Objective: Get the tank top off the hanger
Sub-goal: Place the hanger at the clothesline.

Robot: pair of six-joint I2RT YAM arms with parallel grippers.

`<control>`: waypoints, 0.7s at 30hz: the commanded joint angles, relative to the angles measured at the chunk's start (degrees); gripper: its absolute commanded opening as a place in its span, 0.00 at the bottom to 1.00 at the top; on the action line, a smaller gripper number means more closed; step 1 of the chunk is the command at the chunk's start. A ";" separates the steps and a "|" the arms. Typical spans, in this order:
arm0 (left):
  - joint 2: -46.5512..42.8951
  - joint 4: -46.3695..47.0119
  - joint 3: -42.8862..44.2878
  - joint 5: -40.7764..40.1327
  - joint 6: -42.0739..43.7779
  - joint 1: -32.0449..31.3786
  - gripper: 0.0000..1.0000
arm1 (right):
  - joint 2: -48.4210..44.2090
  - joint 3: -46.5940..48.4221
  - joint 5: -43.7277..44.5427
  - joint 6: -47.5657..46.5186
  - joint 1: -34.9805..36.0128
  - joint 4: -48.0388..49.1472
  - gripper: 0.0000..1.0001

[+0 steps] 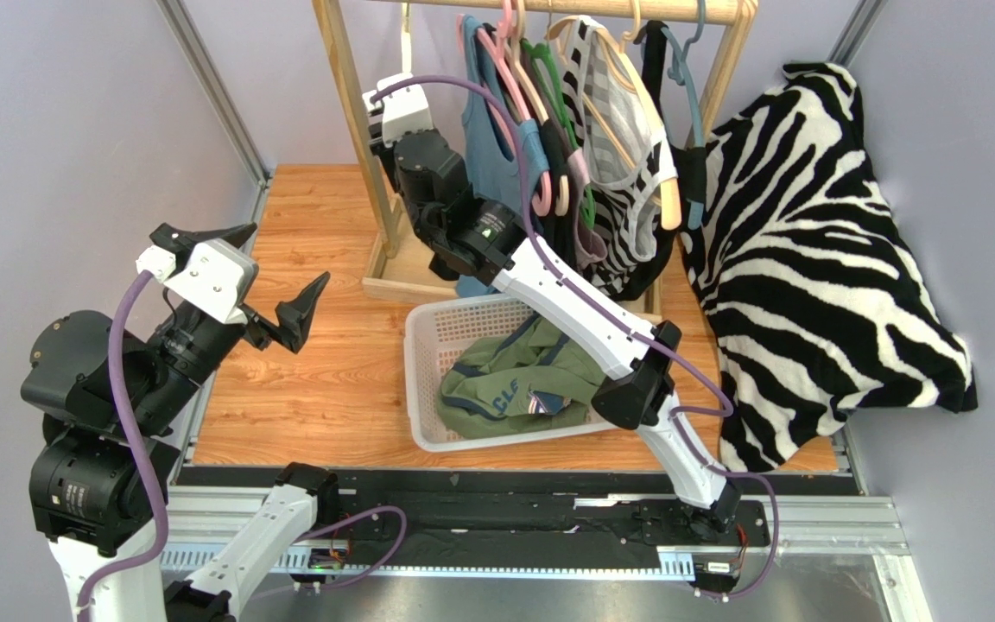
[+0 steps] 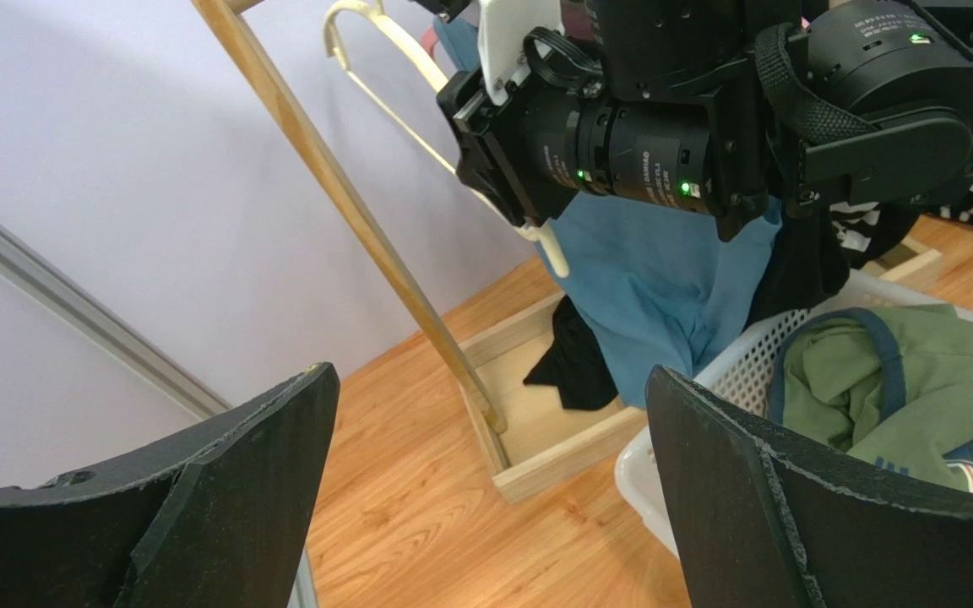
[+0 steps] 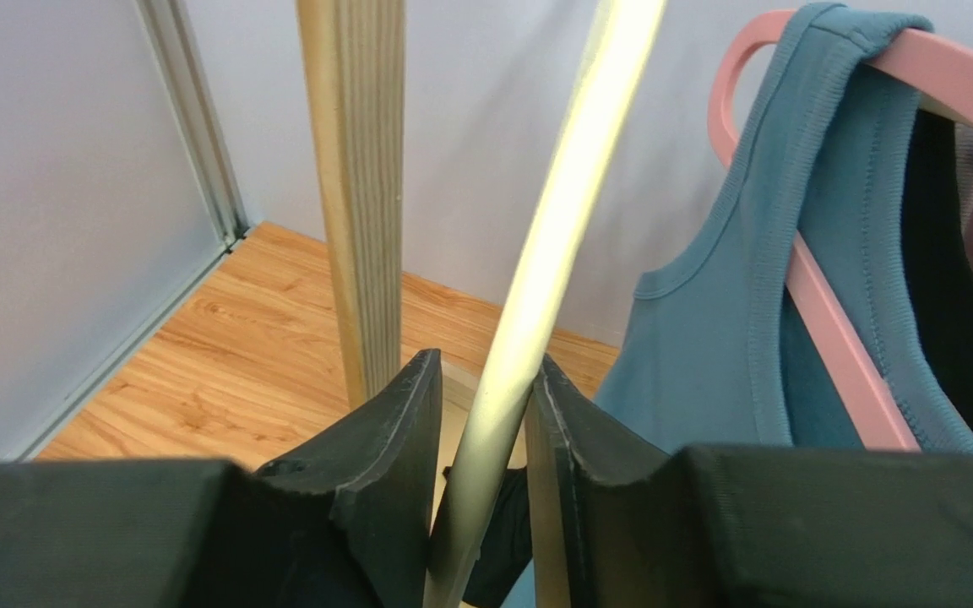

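A teal tank top (image 3: 733, 317) hangs on a pink hanger (image 3: 834, 329) on the wooden rack; it also shows from above (image 1: 490, 130). To its left, a bare cream hanger (image 3: 555, 215) runs between the fingers of my right gripper (image 3: 485, 380). The jaws are slightly apart, with a thin gap on the left side. That gripper (image 1: 386, 93) is raised at the rack's left end. My left gripper (image 2: 492, 393) is open and empty above the wooden floor, left of the basket and well away from the clothes (image 1: 290, 254).
A white basket (image 1: 418, 376) below the right arm holds an olive green garment (image 1: 516, 382). The rack's upright post (image 3: 352, 190) stands just left of the cream hanger. Several more garments hang on the rail (image 1: 620, 130). A zebra-print cushion (image 1: 814, 259) fills the right side.
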 commanded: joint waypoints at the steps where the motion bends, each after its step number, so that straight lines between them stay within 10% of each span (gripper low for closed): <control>1: 1.13 1.91 0.79 1.93 -2.49 0.14 0.99 | 1.43 -0.91 -4.73 -2.51 4.44 -5.61 0.36; 7: 1.31 1.74 1.14 2.55 -3.11 0.14 0.99 | -7.94 -8.29 -4.03 -1.46 4.62 -10.00 0.64; 21: 0.61 0.95 0.53 3.96 -3.72 0.14 0.99 | -28.44 -16.30 -10.35 3.10 1.29 -16.59 0.68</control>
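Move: The cream hanger's near shoulder already lies between the right hand's partly open fingers, at the hand point. The rod it is taken to is roughly 12 cm ahead and 18 cm above, with no real sideways offset. The rack's left post stands about 9 cm ahead and 8 cm left, and the blue tank top hangs some 8 cm ahead, 12 cm right and 10 cm lower. From the idle left hand that shoulder is about 26 cm ahead, 13 cm right and 6 cm below. The hanger's near shoulder is let go as the right fingers spread from about a third to two-thirds open. The hand backs off the rack some 9 cm, first dipping about 8 cm with a little leftward drift, then rising past its starting height while swinging right, away from the post. The wrist turns about 10 degrees counter-clockwise and tips slightly down. ##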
